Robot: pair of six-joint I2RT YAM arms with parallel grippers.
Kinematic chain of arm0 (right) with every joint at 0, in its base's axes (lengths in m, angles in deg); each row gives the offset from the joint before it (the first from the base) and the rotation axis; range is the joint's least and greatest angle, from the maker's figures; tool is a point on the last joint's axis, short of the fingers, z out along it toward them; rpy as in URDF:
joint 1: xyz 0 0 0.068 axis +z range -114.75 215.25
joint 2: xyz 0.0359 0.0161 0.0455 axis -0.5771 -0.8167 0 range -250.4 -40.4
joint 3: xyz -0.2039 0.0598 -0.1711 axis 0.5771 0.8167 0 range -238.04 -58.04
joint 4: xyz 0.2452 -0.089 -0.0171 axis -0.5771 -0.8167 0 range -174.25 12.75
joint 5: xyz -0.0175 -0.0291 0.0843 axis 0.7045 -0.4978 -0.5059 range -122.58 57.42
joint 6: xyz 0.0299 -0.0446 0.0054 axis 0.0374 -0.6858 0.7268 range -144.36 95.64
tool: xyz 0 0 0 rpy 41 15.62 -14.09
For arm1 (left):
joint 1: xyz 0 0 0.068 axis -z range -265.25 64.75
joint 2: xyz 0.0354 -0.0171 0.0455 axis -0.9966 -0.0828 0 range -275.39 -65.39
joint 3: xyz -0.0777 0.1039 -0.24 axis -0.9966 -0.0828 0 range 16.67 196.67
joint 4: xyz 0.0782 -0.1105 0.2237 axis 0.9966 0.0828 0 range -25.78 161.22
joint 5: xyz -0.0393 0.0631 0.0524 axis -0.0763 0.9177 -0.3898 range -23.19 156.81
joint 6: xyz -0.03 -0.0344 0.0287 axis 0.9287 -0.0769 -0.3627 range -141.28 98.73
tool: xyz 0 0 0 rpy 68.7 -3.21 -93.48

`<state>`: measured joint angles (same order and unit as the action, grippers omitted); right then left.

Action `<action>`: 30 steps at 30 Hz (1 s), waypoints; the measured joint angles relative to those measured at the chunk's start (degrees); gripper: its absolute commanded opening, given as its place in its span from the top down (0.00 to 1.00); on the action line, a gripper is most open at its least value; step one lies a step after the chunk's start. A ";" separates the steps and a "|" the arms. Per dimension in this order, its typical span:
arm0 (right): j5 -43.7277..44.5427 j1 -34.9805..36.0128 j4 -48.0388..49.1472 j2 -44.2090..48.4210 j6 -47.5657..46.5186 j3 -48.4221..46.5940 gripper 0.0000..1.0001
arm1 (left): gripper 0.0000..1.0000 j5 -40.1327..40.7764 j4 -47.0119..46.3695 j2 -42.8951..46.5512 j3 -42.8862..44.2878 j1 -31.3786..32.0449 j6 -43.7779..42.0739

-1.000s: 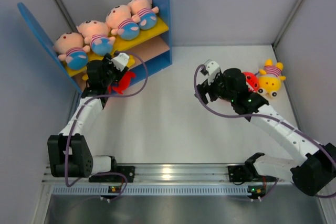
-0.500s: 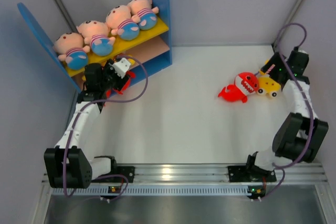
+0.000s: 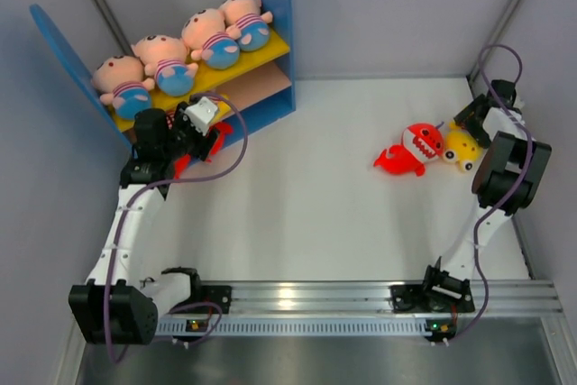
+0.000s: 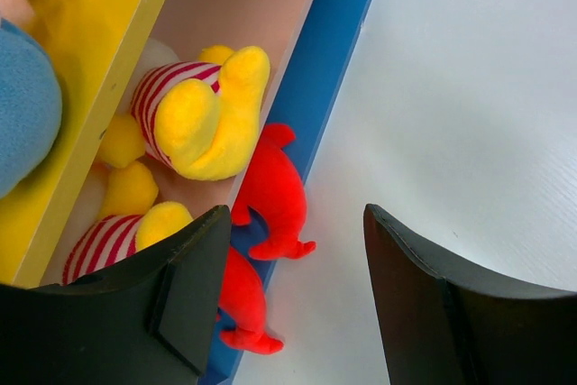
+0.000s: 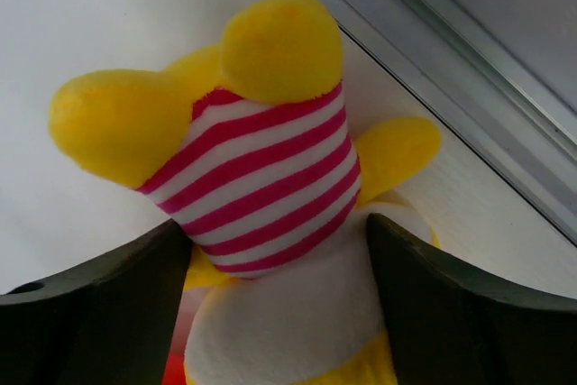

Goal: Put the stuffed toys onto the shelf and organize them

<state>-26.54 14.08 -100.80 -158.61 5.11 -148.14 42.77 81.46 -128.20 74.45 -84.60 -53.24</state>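
The shelf (image 3: pixel 270 6) stands at the back left with several pink-faced dolls (image 3: pixel 167 62) lying on its yellow upper board (image 3: pixel 273 46). In the left wrist view, two yellow striped creatures (image 4: pixel 203 110) lie on the lower board (image 4: pixel 261 6), and two red monsters (image 4: pixel 275 191) hang over its blue front edge. My left gripper (image 3: pixel 213 132) (image 4: pixel 297 299) is open and empty just in front of them. At the far right a red monster (image 3: pixel 410 151) lies beside a yellow striped creature (image 3: pixel 462 147) (image 5: pixel 261 178). My right gripper (image 3: pixel 467 123) (image 5: pixel 278 227) is open, with one jaw on each side of that creature.
The grey enclosure walls are close: a wall rail (image 5: pixel 424 51) runs just behind the yellow creature in the back right corner. The arm bases sit on the rail (image 3: pixel 297 299) at the near edge. White table (image 3: pixel 306 196) lies between the shelf and the right-hand toys.
My right arm swung from the middle of the table to the far right corner and came down over the yellow creature, uncovering the red monster. My left gripper shifted slightly by the lower shelf.
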 measured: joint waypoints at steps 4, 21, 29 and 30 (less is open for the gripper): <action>-0.42 0.00 0.26 -1.40 -1.66 -1.16 0.83 | 0.34 -0.74 1.11 0.20 0.13 0.00 1.18; 3.74 8.63 3.85 25.77 -25.09 7.43 1.00 | 0.35 -7.93 5.49 2.62 1.84 2.32 3.37; -8.31 42.80 3.13 33.88 -52.22 1.79 1.00 | 0.32 -10.19 8.31 8.33 1.70 2.47 2.43; -10.60 46.95 1.77 33.57 -55.23 1.95 1.00 | 0.32 -10.51 8.81 9.70 1.57 2.47 1.88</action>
<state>-37.14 61.03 -99.03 -125.04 -50.12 -146.20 32.26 90.27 -118.49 76.03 -82.13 -51.36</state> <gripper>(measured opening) 0.046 0.673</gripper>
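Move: The striped yellow toy lies belly up between the right hand's open fingers, its middle about 1 cm back, 1 cm left and 2 cm below the hand point. The red shark toy lies beside its head, roughly 16 cm left of that hand and 5 cm back; the foot of the right wall runs some 5 cm to the right. From the left hand, the yellow toy is about 70 cm right, 11 cm ahead and 22 cm lower. The yellow toy is pinched near the lower edge of its striped shirt as the right fingers close almost shut. After drawing back slightly, the right hand whips it up and then swings left towards the shelf, nearly 40 cm across, turning counter-clockwise with the fingers tipping up from steeply down. Meanwhile the empty, open left hand eases back, right and up, away from the shelf. ##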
